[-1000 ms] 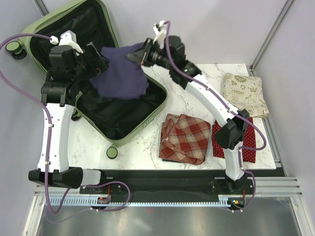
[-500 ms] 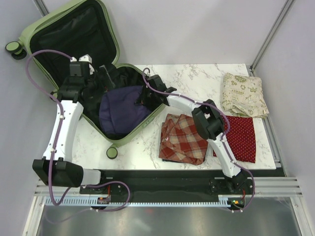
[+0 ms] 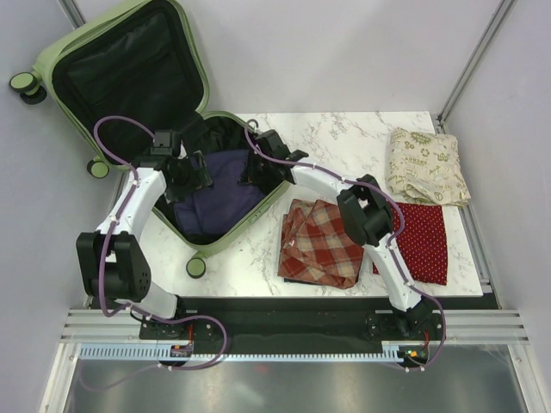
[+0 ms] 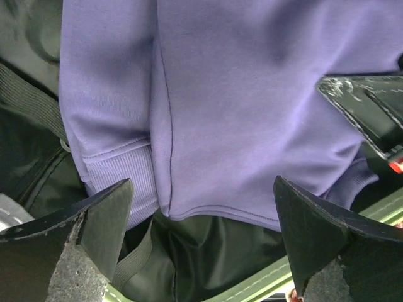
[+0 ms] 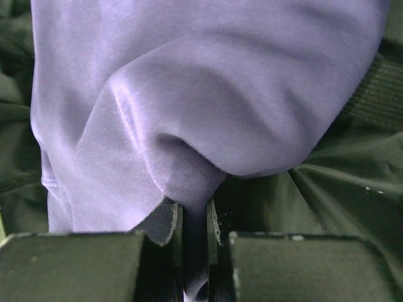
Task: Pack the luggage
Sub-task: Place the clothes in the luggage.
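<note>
The sage-green luggage (image 3: 225, 238) lies open at the table's left, its lid (image 3: 191, 53) standing up, black lining inside. A purple sweatshirt (image 3: 222, 188) lies in its lower half. My left gripper (image 3: 195, 172) is open at the sweatshirt's left edge; in the left wrist view its fingers (image 4: 104, 217) stand wide apart over the sweatshirt's hem (image 4: 214, 126) and hold nothing. My right gripper (image 3: 255, 168) is at the sweatshirt's right edge, shut on a fold of the purple cloth (image 5: 189, 182).
A red plaid cloth (image 3: 320, 241) lies folded right of the luggage. A red dotted cloth (image 3: 422, 241) lies further right, and a cream patterned cloth (image 3: 428, 163) at the back right. A caster wheel (image 3: 196, 268) sits at the luggage's near corner.
Both grippers came down from above the luggage, and the right one laid the purple sweatshirt into its lower half. The left gripper has stayed open.
</note>
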Available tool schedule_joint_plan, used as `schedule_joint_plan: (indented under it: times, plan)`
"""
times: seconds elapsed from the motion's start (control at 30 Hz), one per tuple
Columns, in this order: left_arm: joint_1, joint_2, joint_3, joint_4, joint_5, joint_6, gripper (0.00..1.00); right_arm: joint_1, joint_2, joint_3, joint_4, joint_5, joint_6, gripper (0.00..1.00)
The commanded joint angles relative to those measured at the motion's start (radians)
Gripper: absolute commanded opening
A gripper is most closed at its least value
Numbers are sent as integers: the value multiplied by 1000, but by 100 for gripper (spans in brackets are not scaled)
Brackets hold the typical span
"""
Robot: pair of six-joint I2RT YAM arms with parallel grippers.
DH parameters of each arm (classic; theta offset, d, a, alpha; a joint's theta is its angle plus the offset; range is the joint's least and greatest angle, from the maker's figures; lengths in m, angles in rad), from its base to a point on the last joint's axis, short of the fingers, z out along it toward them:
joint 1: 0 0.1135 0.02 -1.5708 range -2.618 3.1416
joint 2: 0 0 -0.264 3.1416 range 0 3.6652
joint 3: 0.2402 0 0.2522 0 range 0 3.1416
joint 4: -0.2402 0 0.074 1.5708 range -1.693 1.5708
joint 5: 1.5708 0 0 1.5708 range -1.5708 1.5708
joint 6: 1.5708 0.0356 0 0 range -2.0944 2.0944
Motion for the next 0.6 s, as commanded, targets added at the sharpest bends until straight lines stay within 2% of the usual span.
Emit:
schedule_joint_plan:
  times: [0.0, 0.17, 0.57]
  plan:
    - [1, -7, -1, 86, -1, -40, 100, -7, 39, 159, -155, 43, -133, 0]
    - [1, 66, 25, 109, -134, -24, 100, -7, 123, 278, -231, 47, -213, 0]
    - [5, 235, 108, 147, -423, 3, 99, -7, 96, 209, -234, 27, -218, 1]
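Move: Below the wide-open left hand lie the clothes, the purple garment already in the luggage: their left-hand strip is about 4 cm to its left, 3 cm ahead and 8 cm down, their middle some 7 cm right and 4 cm ahead. The plaid cloth is outside the luggage, roughly 34 cm right and 10 cm back. For the right hand, already pinching the clothes' right part, their middle is about 7 cm left and 3 cm back, nearly level. Sinking about 5 cm while shifting as far left and almost as far forward, the open left hand comes down towards the left strip of the clothes, rolling some 15 degrees so that its left side rises and turning slightly counter-clockwise. The right hand keeps its pinch on the clothes and holds nearly still, easing forward about 1 cm with a small turn of the wrist. ##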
